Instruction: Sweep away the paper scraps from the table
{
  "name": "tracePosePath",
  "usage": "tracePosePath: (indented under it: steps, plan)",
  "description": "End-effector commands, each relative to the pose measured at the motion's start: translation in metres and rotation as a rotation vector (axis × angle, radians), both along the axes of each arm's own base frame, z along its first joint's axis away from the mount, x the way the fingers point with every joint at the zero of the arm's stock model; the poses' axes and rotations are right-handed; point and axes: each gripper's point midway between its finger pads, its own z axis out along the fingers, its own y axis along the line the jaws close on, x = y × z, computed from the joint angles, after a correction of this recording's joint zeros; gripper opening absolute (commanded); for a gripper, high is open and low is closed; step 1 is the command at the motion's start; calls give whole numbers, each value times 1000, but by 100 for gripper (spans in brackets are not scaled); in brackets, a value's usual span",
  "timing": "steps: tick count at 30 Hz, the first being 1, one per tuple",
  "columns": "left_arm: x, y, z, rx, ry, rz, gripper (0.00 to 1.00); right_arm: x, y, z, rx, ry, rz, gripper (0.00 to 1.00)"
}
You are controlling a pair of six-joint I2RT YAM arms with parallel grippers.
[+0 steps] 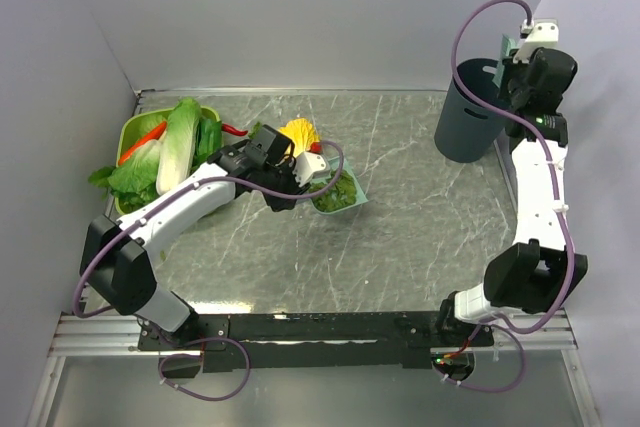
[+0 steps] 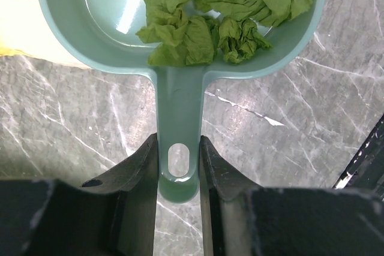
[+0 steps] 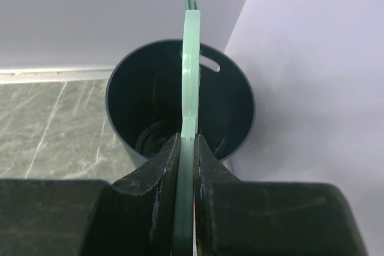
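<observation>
The paper scraps [image 2: 222, 10] lie as crumpled green bits heaped in a teal dustpan [image 2: 108, 22], which is over the table [image 1: 420, 227] left of centre. My left gripper [image 2: 178, 148] is shut on the dustpan's handle [image 2: 178, 106], one finger on each side. From above, the dustpan [image 1: 345, 197] with the scraps [image 1: 335, 197] shows just past the left gripper [image 1: 300, 182]. My right gripper [image 3: 187, 142] is shut on a thin flat teal tool [image 3: 190, 58], seen edge-on, held over the mouth of a dark round bin [image 3: 126, 82]. In the top view, the right gripper [image 1: 515, 57] is raised at the far right.
The dark bin [image 1: 470, 122] stands at the table's back right, near the wall. A green basket [image 1: 130, 132] with big cabbages [image 1: 180, 147] sits at the back left. A red pepper [image 1: 232, 130] and a yellow-topped cabbage half [image 1: 300, 134] lie beside the basket, close behind the dustpan.
</observation>
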Motion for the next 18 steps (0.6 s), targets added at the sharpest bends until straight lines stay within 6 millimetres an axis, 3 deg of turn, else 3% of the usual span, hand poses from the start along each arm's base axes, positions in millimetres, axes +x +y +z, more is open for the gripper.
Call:
tracePosePath:
  steps: [1, 18]
  plan:
    - [5, -6, 16, -30, -31, -28, 1, 18, -4, -1, 22, -56, 23, 0]
    - [9, -11, 12, -30, -23, -38, 1, 28, -4, -63, 54, 81, 52, 0]
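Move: The right hand, holding the green brush, has the bin's middle about 9 cm ahead, 1 cm to its left and some 25 cm below; the rim is perhaps 12 cm below the hand. The dustpan with the green scraps is back about 17 cm, 37 cm to the left and 30 cm lower. From the left hand, which holds that dustpan, the bin's middle lies roughly 26 cm ahead, 46 cm to its right and 3 cm below. Down, and a little forward as it goes, the right hand lowers the brush towards the bin's open mouth, sinking about 6 cm and reaching some 2 cm farther out, slowing towards the end. Its wrist tips down only slightly, about 5 degrees, and the fingers keep their hold on the handle. ##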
